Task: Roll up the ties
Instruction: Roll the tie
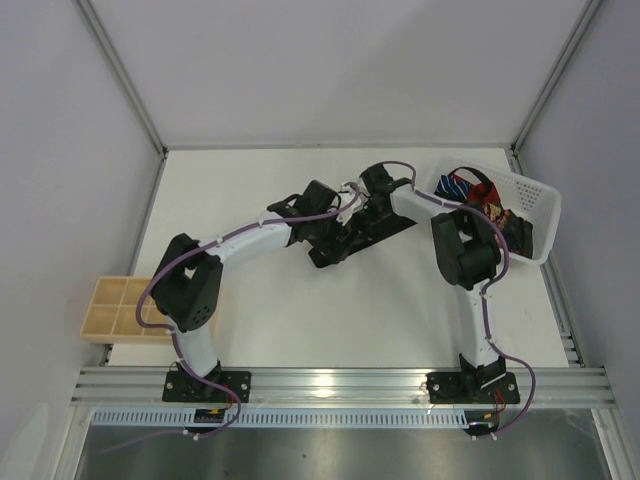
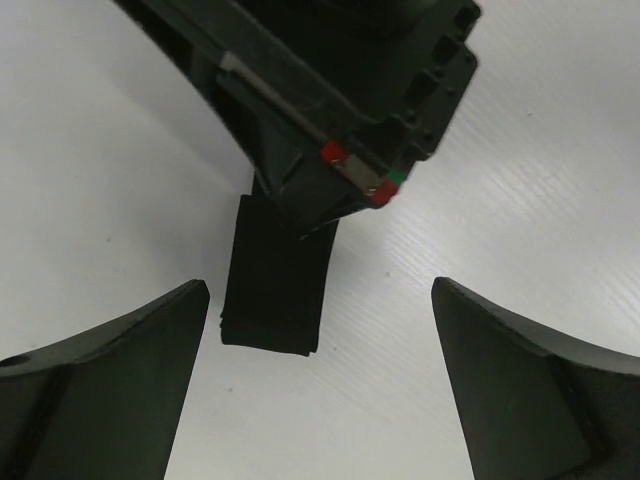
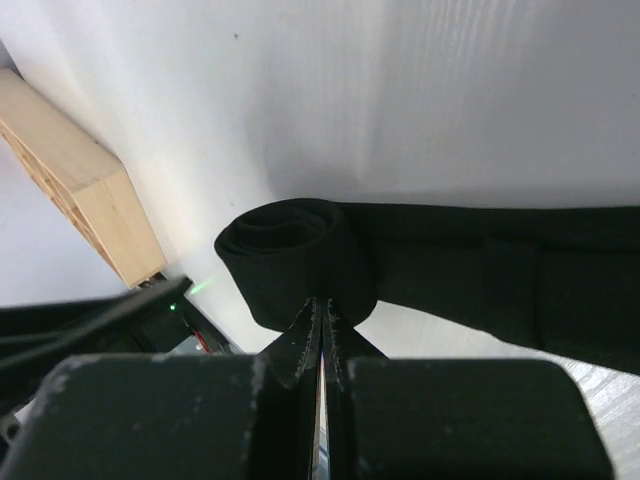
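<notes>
A black tie lies across the middle of the table, one end wound into a roll and the rest stretched flat to the right. My right gripper is shut, its tips pressing against the roll. From the left wrist view the roll shows as a dark block resting on the table under the right gripper's fingers. My left gripper is open wide just in front of the roll, touching nothing. Other ties, striped and red, sit in the basket.
A white lattice basket stands at the back right beside the right arm. A wooden compartment tray sits at the table's left edge and shows in the right wrist view. Purple cables run along both arms.
</notes>
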`<action>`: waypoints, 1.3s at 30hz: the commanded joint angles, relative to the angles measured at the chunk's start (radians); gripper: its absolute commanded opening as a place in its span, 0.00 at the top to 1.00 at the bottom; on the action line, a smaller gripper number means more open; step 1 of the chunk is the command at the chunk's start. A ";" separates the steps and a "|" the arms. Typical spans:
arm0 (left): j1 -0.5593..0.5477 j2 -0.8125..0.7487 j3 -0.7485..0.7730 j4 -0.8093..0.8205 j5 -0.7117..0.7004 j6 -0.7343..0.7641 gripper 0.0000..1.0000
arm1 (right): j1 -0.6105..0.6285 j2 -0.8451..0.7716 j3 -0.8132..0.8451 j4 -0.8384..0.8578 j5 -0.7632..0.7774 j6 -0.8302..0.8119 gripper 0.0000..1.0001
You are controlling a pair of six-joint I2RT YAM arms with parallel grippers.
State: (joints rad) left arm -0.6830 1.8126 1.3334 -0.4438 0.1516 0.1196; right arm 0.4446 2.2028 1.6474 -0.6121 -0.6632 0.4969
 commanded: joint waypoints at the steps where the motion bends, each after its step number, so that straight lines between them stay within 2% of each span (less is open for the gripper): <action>1: 0.008 -0.013 0.010 0.025 -0.050 0.060 0.00 | -0.024 -0.104 -0.020 0.021 -0.010 0.017 0.99; 14: 0.008 0.082 0.024 -0.010 -0.017 0.126 0.00 | -0.230 -0.281 -0.124 -0.035 0.002 -0.031 0.99; 25: 0.011 0.165 0.038 -0.026 -0.050 0.143 0.03 | -0.244 -0.319 -0.186 -0.006 -0.026 -0.011 0.99; 34: 0.011 0.165 -0.004 -0.024 -0.122 0.137 0.17 | -0.242 -0.322 -0.187 0.002 -0.032 -0.006 0.99; 35: 0.011 0.168 0.000 -0.026 -0.126 0.135 0.22 | -0.242 -0.322 -0.189 0.005 -0.033 -0.006 0.99; 39: 0.011 0.183 0.009 -0.042 -0.126 0.134 0.32 | -0.241 -0.322 -0.189 0.006 -0.035 -0.004 0.99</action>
State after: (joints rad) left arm -0.6765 1.9739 1.3354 -0.4671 0.0803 0.2356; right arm 0.2008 1.9316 1.4586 -0.6231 -0.6720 0.4931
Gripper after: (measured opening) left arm 0.698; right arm 0.013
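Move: The roll at the tie's near-left end lies right under the wide-open left hand, about 8 cm below it, 2 cm to its left and level with it fore and aft. The tie's flat part has its middle some 12 cm to the left hand's right and 6 cm farther out. From the shut right hand the roll is roughly 4 cm left, 2 cm back and 3 cm lower, and the white basket's middle stands about 35 cm right and 8 cm farther out. The right hand, fingers still shut, comes away from the roll and clears the space, rising about 6 cm and sweeping some 10 cm to the right over the flat tie towards the basket, edging forward and partly back while turning clockwise, then waits there. As it leaves, the left hand sinks about 7 cm onto the rolled end, drifting a little left and tilting some 10 degrees so its fingers point more steeply down, and once low begins to close them around the roll's two sides, still well short of shut. ##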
